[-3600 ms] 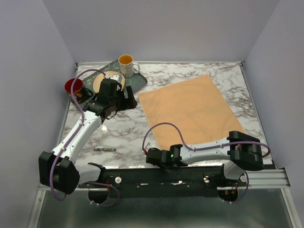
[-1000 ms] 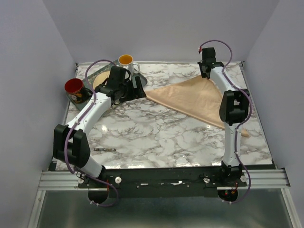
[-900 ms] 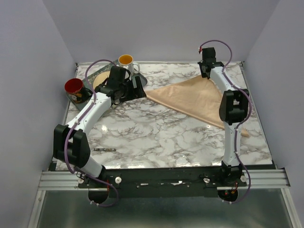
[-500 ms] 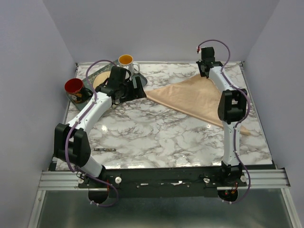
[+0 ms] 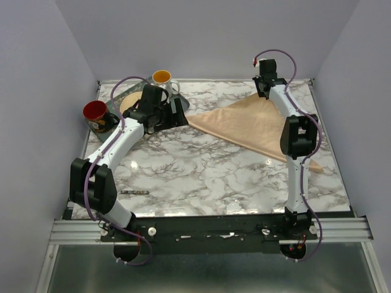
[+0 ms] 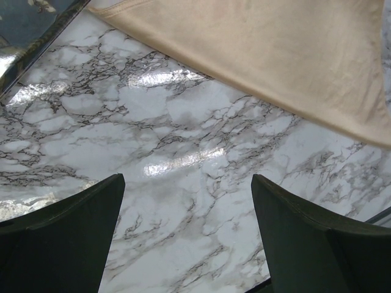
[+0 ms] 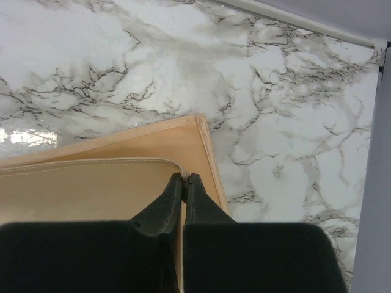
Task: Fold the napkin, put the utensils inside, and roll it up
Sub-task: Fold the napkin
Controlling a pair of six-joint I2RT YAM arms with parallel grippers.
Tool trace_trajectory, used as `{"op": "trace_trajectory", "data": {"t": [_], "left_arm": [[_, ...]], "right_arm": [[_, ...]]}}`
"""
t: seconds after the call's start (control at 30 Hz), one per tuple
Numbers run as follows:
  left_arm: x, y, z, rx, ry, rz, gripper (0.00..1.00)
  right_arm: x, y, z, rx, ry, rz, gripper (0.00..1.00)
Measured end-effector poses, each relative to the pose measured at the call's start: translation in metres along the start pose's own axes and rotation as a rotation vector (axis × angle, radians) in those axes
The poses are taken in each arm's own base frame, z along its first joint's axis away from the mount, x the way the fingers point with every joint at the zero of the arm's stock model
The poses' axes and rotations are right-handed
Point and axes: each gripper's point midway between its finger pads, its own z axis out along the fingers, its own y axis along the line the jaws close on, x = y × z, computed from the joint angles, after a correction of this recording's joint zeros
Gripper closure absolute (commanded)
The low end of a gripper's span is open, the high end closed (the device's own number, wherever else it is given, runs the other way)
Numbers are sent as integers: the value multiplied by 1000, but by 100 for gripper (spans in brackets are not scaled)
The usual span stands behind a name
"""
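The peach-tan napkin (image 5: 250, 125) lies on the marble folded over into a long triangle, its tip pointing left. My right gripper (image 5: 267, 91) is at the far right corner, shut on the napkin's upper corner (image 7: 91, 183), which sits just short of the lower layer's corner (image 7: 195, 131). My left gripper (image 5: 176, 116) hovers open over bare marble beside the napkin's left tip (image 6: 263, 43), nothing between its fingers (image 6: 73, 226). A thin metal utensil (image 5: 134, 192) lies near the front left of the table.
A dark tray (image 5: 180, 104) at the back left carries a round cream plate (image 5: 131, 105). A white mug with an orange inside (image 5: 162, 82) stands behind it, a red mug (image 5: 96, 112) at the left edge. The table's raised rim (image 7: 305, 27) runs just beyond the napkin.
The flat napkin has been folded into a triangle. Over the last second my right gripper has edged slightly back with the corner. The left arm has stayed still.
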Motion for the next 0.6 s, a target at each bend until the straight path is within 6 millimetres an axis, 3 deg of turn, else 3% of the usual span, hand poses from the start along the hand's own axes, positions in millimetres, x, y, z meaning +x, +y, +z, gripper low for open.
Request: {"op": "trace_trajectory", "data": {"t": [0.23,0.27,0.3,0.4,0.5,0.6], "left_arm": [[-4,-2,-1,5,-8,8,6],[-4,-2,-1,4,-8,8,6],[-4,-2,-1,4,-7,8,6],[-4,-2,-1,4,-6,9,6],[-3,-2,-1,7,-4,9,6],[-3,-3,1,9,0,9,6]], "right_arm": [[8,3,8,-3,16,0,84],[10,4,9,-4,20,2,79],[12,4,11,-4,25,2,65],[18,5,18,-3,39,6,50],[21,4,24,10,53,20,40],[16,-2,24,31,57,29,36]]}}
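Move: The napkin's upper corner is already pinched in the right fingers. The lower layer's far corner lies about 5 cm ahead, 2 cm to the right and 4 cm below that hand. The fold's left tip is roughly 11 cm back and 33 cm to its left; the table's far rim is some 14 cm straight ahead. From the idle left hand, the lower corner is about 28 cm ahead, 38 cm to the right and 11 cm lower. The napkin's pinched corner is lowered towards the lower layer's far corner and let go: the right hand sinks about 3 cm almost straight down, its fingers parting slowly at first, then quickly to a little over half open. It drifts about 1 cm to the right and just begins to rise again. ##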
